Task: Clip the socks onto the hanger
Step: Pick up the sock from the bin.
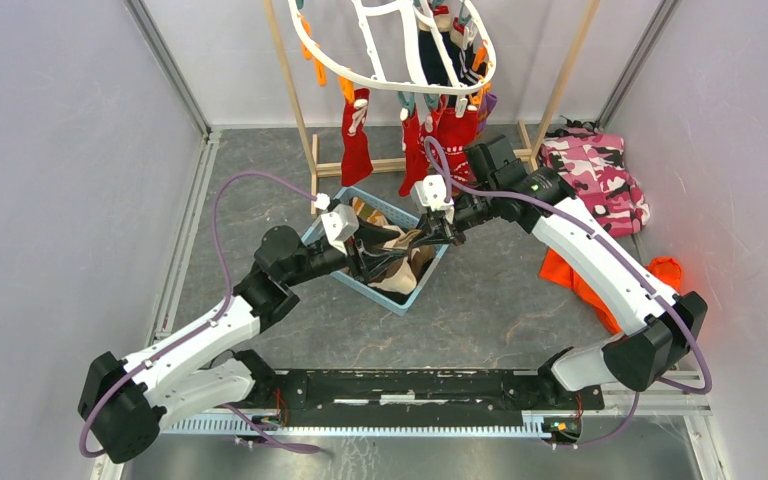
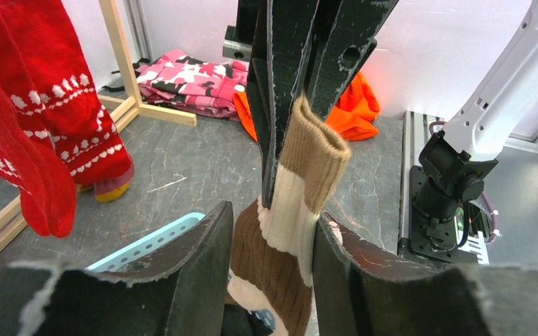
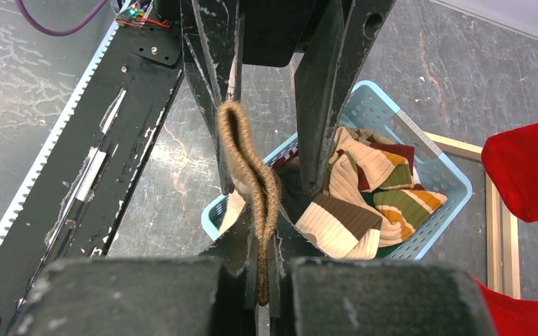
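A beige-brown striped sock point(image 2: 287, 210) hangs stretched upward out of the blue basket point(image 1: 400, 305). My right gripper point(image 3: 263, 252) is shut on its tan cuff point(image 3: 249, 168). My left gripper point(image 2: 272, 238) straddles the sock lower down, its fingers point(image 2: 196, 266) against both sides with the fabric still full width, jaws open. More striped socks point(image 3: 364, 203) lie in the basket. The white hanger point(image 1: 360, 75) hangs at the back with red patterned socks point(image 1: 357, 140) clipped to it.
A light wooden rack point(image 1: 295, 90) stands behind the basket. A pink camouflage garment point(image 1: 595, 175) and an orange cloth point(image 1: 580, 280) lie at the right. The cell's walls close in on both sides.
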{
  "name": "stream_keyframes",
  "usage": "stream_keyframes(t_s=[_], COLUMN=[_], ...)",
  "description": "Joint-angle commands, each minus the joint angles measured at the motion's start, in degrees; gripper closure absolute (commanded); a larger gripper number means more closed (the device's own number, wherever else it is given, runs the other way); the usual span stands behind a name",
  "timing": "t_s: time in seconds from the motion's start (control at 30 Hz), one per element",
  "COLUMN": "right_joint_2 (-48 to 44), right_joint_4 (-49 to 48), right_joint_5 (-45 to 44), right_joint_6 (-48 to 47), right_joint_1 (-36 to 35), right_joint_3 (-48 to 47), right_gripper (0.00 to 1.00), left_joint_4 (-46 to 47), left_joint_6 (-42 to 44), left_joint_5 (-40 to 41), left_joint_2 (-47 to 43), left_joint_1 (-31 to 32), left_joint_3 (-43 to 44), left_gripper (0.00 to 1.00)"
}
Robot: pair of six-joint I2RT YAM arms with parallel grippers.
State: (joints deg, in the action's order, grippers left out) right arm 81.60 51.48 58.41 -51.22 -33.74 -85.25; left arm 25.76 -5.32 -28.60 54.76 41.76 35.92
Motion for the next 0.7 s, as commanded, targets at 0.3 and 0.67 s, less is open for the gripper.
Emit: stream_keyframes(t_s=[0.3, 0.67], right_joint_2=[-0.8, -1.6], right_joint_4=[-0.5, -0.3], right_joint_5=[0.2, 2.1], right_joint_6=[0.2, 0.4], right_joint_1=[0.2, 0.4], right_joint_3=[-0.5, 0.1], right_gripper=[1.00, 0.99], left_joint_4=[12.7, 15.8], left_joint_6=[-6.9, -10.4], left_joint_5=[3.1, 0.5], left_joint_2=[-3.1, -4.0], left_joint_1=[0.2, 0.2], left_joint_3=[-3.3, -4.7], left_gripper=[0.51, 0.98])
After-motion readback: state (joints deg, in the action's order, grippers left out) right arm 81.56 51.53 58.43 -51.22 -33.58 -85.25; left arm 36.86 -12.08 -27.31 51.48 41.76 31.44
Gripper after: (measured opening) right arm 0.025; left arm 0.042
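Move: The free near side of the brown-and-cream sock's cuff stands between the left hand's half-open fingers, its middle about 2 cm to the hand's right, 2 cm above and 1 cm back. The blue bin of socks lies roughly 25 cm below that hand, about 4 cm left and 1 cm ahead. A hanging red sock is some 20 cm ahead, 8 cm left and 4 cm higher. The right hand already pinches the cuff, whose middle is about 3 cm to its left, level in reach and height. Upward along the sock, the left hand climbs about 2.5 cm, easing back and left by about 1 cm each while its right-pointing fingertips tilt up some 10 degrees; late in the rise its fingers close from half open to almost shut, pinching the sock just below the cuff's rim. The right hand stays in place, keeping its pinch on the cuff. ##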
